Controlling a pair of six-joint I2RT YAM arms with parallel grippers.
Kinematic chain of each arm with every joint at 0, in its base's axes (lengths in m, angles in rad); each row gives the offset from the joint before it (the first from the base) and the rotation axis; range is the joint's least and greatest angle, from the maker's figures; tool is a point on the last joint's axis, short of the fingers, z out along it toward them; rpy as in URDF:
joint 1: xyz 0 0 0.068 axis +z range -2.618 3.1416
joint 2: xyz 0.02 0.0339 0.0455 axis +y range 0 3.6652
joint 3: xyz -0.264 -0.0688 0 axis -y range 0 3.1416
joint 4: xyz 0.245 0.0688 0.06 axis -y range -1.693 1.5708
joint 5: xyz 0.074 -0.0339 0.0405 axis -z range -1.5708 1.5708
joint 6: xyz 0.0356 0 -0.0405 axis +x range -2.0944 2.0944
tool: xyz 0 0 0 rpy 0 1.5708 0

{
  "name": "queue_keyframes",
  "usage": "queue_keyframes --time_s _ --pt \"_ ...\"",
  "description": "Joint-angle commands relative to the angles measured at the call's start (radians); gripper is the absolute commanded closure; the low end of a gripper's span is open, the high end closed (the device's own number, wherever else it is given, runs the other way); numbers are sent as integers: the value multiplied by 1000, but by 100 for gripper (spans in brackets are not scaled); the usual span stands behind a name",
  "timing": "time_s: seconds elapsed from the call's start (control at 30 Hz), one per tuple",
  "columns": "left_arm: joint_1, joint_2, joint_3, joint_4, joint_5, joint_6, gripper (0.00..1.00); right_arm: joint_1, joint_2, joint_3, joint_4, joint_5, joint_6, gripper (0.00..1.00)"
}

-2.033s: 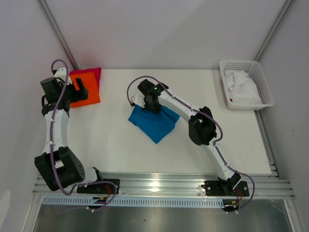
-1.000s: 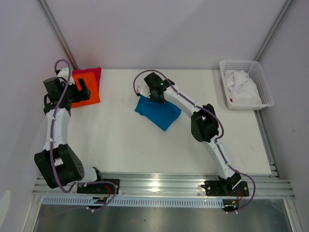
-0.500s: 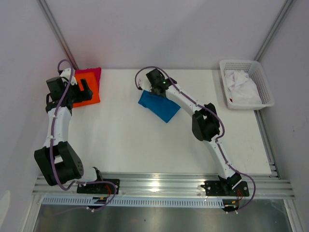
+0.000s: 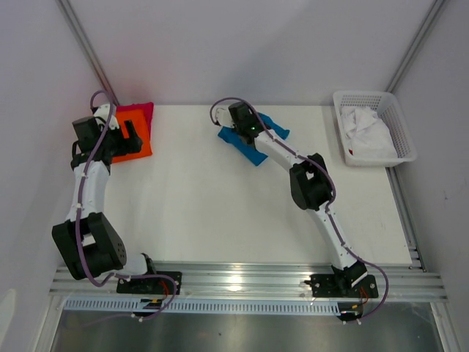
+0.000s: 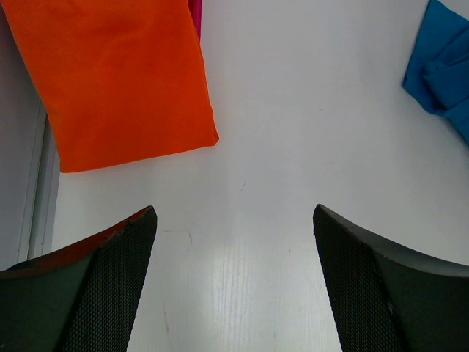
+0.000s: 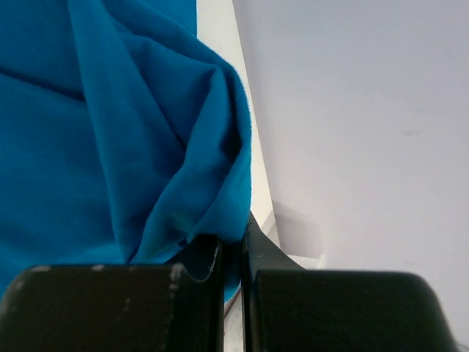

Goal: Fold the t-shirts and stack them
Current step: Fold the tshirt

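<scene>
The bright blue t-shirt (image 4: 253,152) hangs bunched at the table's far edge, under my right arm. My right gripper (image 4: 239,123) is shut on a fold of it, and the right wrist view shows that blue cloth (image 6: 110,132) pinched between the jaws of the right gripper (image 6: 233,246). An orange t-shirt (image 4: 135,144) lies folded at the far left on top of a pinkish-red t-shirt (image 4: 141,110). My left gripper (image 4: 129,136) hovers open over the orange one. From the left wrist, the left gripper (image 5: 234,220) is empty, with the orange t-shirt (image 5: 117,73) ahead to the left.
A white lattice basket (image 4: 366,96) stands at the far right with white cloth (image 4: 370,132) in it. The back wall rises just behind the blue t-shirt. A metal rail runs along the table's near edge.
My right gripper has carried the blue t-shirt from the table's middle toward the far edge, lifting and bunching it. The left arm has shifted only slightly.
</scene>
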State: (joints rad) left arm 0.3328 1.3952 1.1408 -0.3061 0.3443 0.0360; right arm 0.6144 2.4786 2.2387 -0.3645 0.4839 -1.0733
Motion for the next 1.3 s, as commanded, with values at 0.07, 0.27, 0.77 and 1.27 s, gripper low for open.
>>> queue_keyframes --time_s 0.07,0.27,0.77,1.27 --pt "-6 -2 23 1 10 24 11 -71 141 -27 300 114 -144 94" --pt "-6 -4 19 -7 25 24 11 -140 279 -24 602 216 -310 1" --pt "-31 -18 8 -7 21 31 11 -162 214 64 640 266 -271 1" --pt "-35 -38 8 -33 30 59 10 -51 -93 -347 -124 -280 274 1"
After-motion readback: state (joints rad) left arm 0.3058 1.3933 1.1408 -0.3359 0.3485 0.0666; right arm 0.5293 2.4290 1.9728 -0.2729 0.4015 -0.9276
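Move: Beneath the right hand's closed fingers, which already grip a fold of the blue t-shirt, the shirt's middle lies about 4 cm to the right, 3 cm ahead and 8 cm down. From this hand the orange shirt is some 40 cm to the left and 5 cm farther out, the white basket some 45 cm to the right and 5 cm farther out. From the idle left hand, the blue shirt is roughly 20 cm ahead, 36 cm to the right and 16 cm below. Swinging right about 12 cm, forward 8 cm and at first down, the right hand lets go of the blue t-shirt early on, its fingers springing wide open as the wrist tips up some 20 degrees and turns clockwise. It then reverses, coming back about 8 cm and left 6 cm while sinking over the shirt, the wrist tipping down again and the fingers staying open. ##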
